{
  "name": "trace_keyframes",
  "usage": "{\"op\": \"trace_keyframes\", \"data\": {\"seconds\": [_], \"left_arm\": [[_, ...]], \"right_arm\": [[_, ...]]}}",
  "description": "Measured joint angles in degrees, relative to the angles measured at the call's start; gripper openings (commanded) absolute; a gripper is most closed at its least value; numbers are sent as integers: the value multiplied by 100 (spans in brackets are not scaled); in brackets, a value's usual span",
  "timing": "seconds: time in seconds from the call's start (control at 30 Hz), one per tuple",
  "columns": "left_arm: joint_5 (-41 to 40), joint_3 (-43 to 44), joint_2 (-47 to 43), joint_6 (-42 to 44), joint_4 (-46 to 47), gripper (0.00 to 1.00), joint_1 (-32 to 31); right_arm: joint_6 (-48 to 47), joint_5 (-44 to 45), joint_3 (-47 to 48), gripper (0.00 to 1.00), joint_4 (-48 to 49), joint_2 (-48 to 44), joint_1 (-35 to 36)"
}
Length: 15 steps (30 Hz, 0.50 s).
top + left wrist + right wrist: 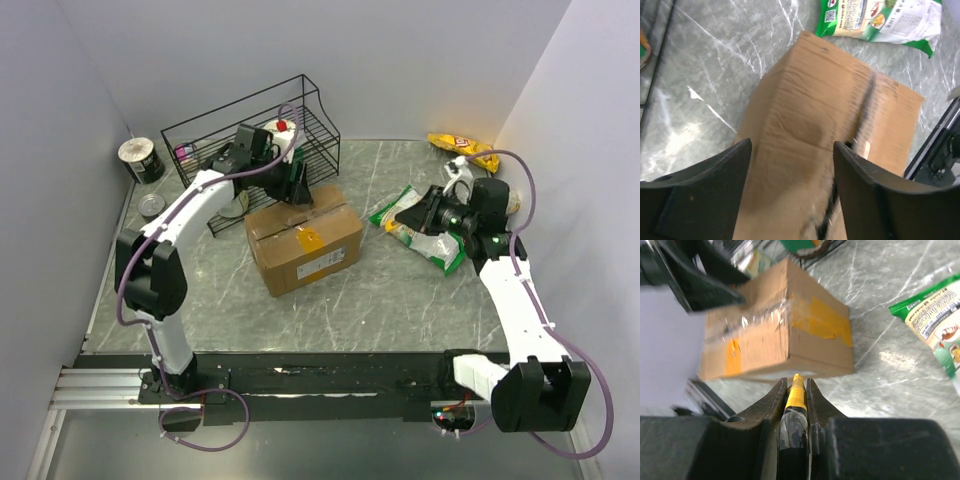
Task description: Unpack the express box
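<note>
The express box (305, 245), a brown carton with taped seams and a yellow-orange sticker, stands closed in the middle of the table. My left gripper (297, 190) is open just above the box's far edge; in the left wrist view its fingers (715, 185) spread over the box top (830, 115). My right gripper (415, 213) is to the right of the box, clear of it. In the right wrist view the right gripper (796, 382) is shut on a yellow-tipped cutter tool (797, 396) that points at the box (775, 335).
A black wire rack (250, 140) stands behind the box. A green snack bag lies under the right arm, and it shows in the wrist views (880, 20) (935, 325). A yellow bag (465, 150) lies at the back right. Two cans (140, 160) are at the far left.
</note>
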Motion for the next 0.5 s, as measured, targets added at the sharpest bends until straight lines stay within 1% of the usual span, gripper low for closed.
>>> {"op": "trace_keyframes", "data": {"seconds": [0.07, 0.17, 0.2, 0.27, 0.3, 0.33, 0.4, 0.47, 0.5], "left_arm": [[-52, 22, -190, 116, -144, 71, 31], [-212, -85, -682, 365, -282, 63, 264], [-269, -188, -909, 466, -291, 54, 437], [-393, -415, -1329, 678, -361, 46, 817], [-463, -544, -1558, 890, -435, 37, 1073], [-546, -629, -1685, 1023, -490, 32, 1217], [-699, -861, -1897, 1303, -623, 24, 1375], [-793, -1139, -1954, 1556, -719, 20, 1325], [-857, -1268, -1937, 1681, -793, 20, 1287]], "right_arm": [[-358, 11, -2, 0, -118, -48, 188], [-852, 149, -7, 0, -343, -44, 518], [-997, 199, -15, 0, -417, -35, 638], [-1215, 306, -22, 0, -551, 7, 885], [-1305, 354, -22, 0, -584, 39, 992], [-1351, 389, -22, 0, -603, 70, 1078], [-1460, 496, -33, 0, -612, 151, 1290], [-1539, 566, -31, 0, -610, 256, 1443], [-1567, 584, -31, 0, -610, 319, 1482]]}}
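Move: The box, with the open left fingers just over its top, has its middle about 3 cm back, 2 cm left and some 12 cm below the left hand. Off that hand, the white tub low in the rack is about 10 cm ahead and 15 cm left, and the lidded tub some 19 cm ahead and 4 cm left. From the right hand, which holds the yellow cutter, the box's middle is roughly 7 cm ahead, 20 cm left and 18 cm below, and the green bag 12 cm ahead, 5 cm right. The left hand, already clear of its hold, swings about 15 cm to its left from over the box top to just off the box's left end, rising some 6 cm on the way and then sinking about 4 cm, while its fingers go from well open to nearly shut and the wrist rolls so its left side comes up. Meanwhile the right hand keeps its grip on the cutter and carries the blade left, down and a little back towards the right end of the box, turning counter-clockwise and rolling its left side down, both by about 15 degrees. ##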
